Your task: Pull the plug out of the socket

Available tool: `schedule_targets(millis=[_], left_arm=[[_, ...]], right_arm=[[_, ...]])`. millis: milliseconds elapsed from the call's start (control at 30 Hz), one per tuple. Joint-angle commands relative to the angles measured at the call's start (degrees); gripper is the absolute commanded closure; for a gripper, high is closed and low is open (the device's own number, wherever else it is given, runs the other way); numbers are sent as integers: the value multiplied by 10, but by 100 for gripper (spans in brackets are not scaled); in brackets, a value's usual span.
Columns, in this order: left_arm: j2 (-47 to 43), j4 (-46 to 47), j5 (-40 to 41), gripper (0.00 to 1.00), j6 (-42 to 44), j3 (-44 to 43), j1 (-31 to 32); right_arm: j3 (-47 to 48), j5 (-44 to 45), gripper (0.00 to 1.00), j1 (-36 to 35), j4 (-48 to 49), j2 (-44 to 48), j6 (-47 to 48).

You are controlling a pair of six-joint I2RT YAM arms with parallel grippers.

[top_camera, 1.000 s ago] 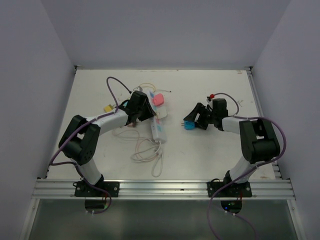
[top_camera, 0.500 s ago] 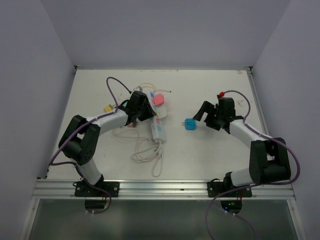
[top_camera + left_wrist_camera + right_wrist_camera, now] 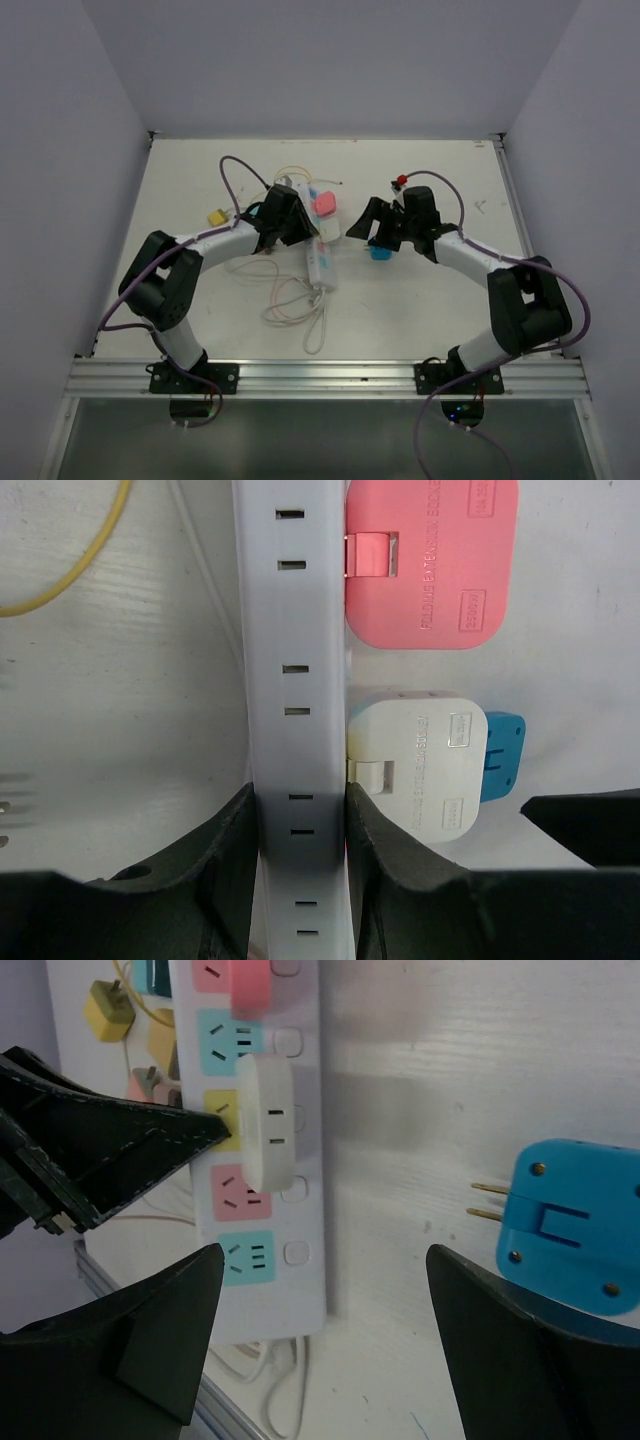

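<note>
The socket (image 3: 322,262) is a long white strip with pastel faces (image 3: 262,1175), lying left of centre. My left gripper (image 3: 296,228) is shut on its sides (image 3: 297,825). A pink plug (image 3: 430,560) and a white plug (image 3: 415,780) sit in the strip. A blue plug (image 3: 570,1225) lies loose on the table to the right of it, prongs toward the socket, also visible in the top view (image 3: 380,253). My right gripper (image 3: 372,230) hovers open just over the blue plug, facing the white plug (image 3: 268,1120), with nothing between its fingers (image 3: 150,1340).
A yellow plug (image 3: 215,216) lies just behind the left arm. Thin white and cream cords (image 3: 292,300) loop on the table in front of the strip. The left gripper's finger (image 3: 110,1150) shows beside the strip in the right wrist view.
The right gripper let go of the blue plug, drew back to the right, then swung left again over it toward the socket. The left gripper kept its hold and shifted slightly right.
</note>
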State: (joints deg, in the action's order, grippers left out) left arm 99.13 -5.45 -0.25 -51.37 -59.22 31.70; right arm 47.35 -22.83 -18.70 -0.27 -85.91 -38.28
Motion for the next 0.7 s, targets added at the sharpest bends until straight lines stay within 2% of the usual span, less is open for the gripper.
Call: schedule_targets(millis=[0, 167, 367, 467, 600, 667], left_arm=[[8, -15, -14, 100, 19, 15, 12], [10, -15, -16, 100, 18, 15, 18], [18, -13, -19, 100, 17, 10, 20], [19, -14, -18, 100, 17, 8, 21], [20, -16, -16, 100, 16, 8, 22], [20, -18, -14, 100, 16, 8, 22]], right_arm=[[27, -27, 15, -11, 80, -37, -52], [50, -50, 21, -22, 120, -90, -86], [73, -66, 27, -40, 149, -144, -85], [71, -67, 37, -43, 165, -159, -93], [68, -82, 60, -44, 186, -175, -99], [68, -85, 66, -44, 194, -181, -101]])
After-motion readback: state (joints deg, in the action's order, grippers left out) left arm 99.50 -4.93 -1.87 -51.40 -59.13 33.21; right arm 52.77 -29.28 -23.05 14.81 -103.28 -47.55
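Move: The white plug, still seated in the socket strip my left hand grips, lies about 8 cm to the left of my right hand, 3 cm ahead and 4 cm lower; from my left hand it is some 4 cm to the right, 1 cm ahead and about level. The pink plug sits on the same strip roughly 6 cm beyond the white one. The loose blue plug lies on the table about 4 cm right of my right hand, 1 cm back and 7 cm down. I bring my right hand leftward about 6.5 cm to the white plug, sinking some 3 cm and easing forward a little over 2 cm early on, while the wrist rolls and tips about 10 degrees. As it arrives, its wide-open fingers close down to flank the plug, touching its sides. My left hand keeps its grip on the strip and draws it about 1.5 cm right and back, towards the right hand. ##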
